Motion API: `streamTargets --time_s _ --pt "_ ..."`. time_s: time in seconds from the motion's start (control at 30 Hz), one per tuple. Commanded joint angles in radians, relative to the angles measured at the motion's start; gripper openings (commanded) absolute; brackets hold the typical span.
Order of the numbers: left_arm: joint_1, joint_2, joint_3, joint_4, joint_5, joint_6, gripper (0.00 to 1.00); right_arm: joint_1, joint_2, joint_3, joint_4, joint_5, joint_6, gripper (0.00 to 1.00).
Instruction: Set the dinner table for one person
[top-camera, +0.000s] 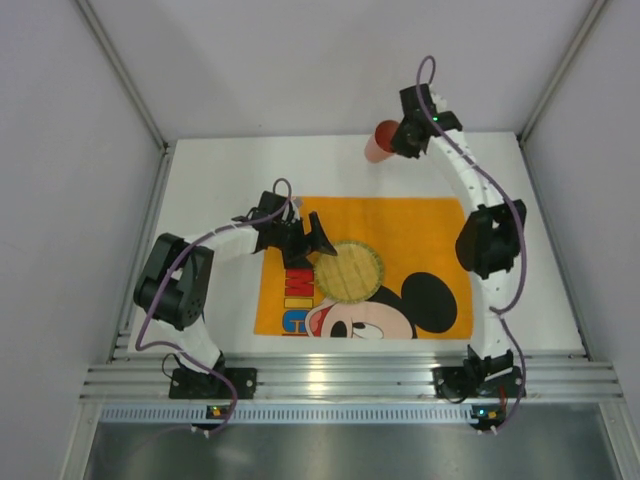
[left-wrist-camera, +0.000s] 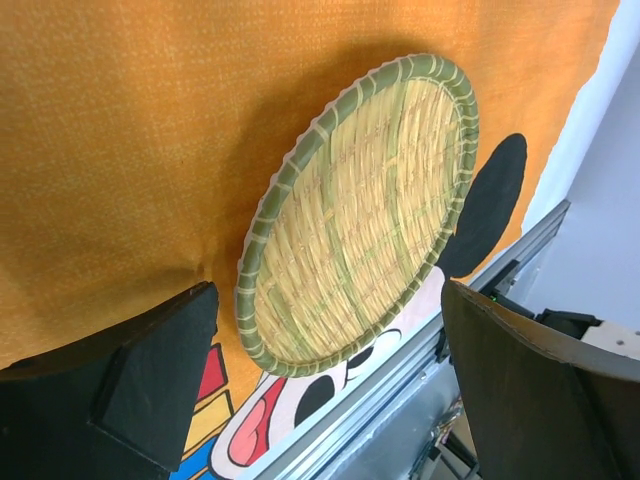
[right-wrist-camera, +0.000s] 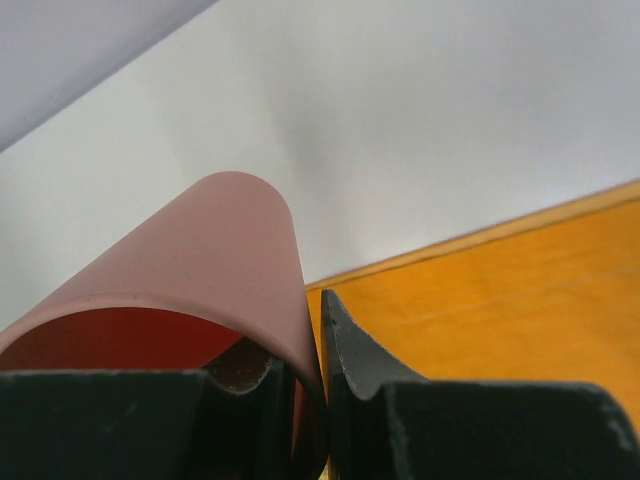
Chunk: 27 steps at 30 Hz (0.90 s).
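A round woven straw plate (top-camera: 348, 270) lies on the orange Mickey Mouse placemat (top-camera: 420, 232), which is spread on the white dinner table (top-camera: 215, 190). My left gripper (top-camera: 305, 240) hangs open just left of and above the plate (left-wrist-camera: 360, 215), its fingers (left-wrist-camera: 150, 375) spread wide with nothing between them. At the far side a reddish-brown cup (top-camera: 380, 142) sits tilted, and my right gripper (top-camera: 405, 138) is shut on its wall. One finger is inside the cup (right-wrist-camera: 190, 270) and the other finger (right-wrist-camera: 345, 350) is outside.
The ribbed aluminium rail (top-camera: 350, 378) runs along the near edge, with both arm bases bolted to it. Grey walls close in the table on three sides. The right arm's elbow (top-camera: 490, 240) stands over the placemat's right edge.
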Motion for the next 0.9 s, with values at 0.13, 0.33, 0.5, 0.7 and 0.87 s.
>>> streamTargets --time_s 0.13,0.33,0.5,0.7,0.87 --pt "0.022 -0.046 0.096 -0.127 -0.079 0.065 0.98 -0.107 -0.352 -0.244 -0.353 0.178 -0.134 0.00" --pt "0.133 -0.175 0.087 -0.192 -0.099 0.040 0.98 -0.195 -0.518 -0.689 -0.184 0.126 -0.134 0.00" --pt "0.218 -0.304 0.082 -0.326 -0.200 0.101 0.98 -0.222 -0.489 -0.781 -0.069 0.083 -0.157 0.00" --pt "0.324 -0.476 0.053 -0.555 -0.454 0.173 0.98 -0.225 -0.454 -0.767 -0.028 0.053 -0.158 0.00" --pt "0.398 -0.552 -0.022 -0.670 -0.602 0.186 0.98 -0.226 -0.515 -0.851 0.014 0.049 -0.146 0.03"
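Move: The cup, already pinched by its wall and off the table, is bound for the mat's bare far right part, about 17 cm back, 12 cm to the right and 15 cm below the right hand; the plate lies some 28 cm back, 11 cm left and 16 cm below. From the open left hand, the fork is about 29 cm left and 10 cm back, the spoon 31 cm left and 13 cm back, the plate 8 cm right and 3 cm back, all about 5 cm below. The cup stays pinched as the right hand carries it up about 7 cm, back and to the right, then down onto or just above the mat's far right part, easing a little forward last and pointing more steeply down. The left hand, fingers still wide open, leaves the plate, rising and sweeping some 20 cm left towards the fork and spoon while turning counter-clockwise. ##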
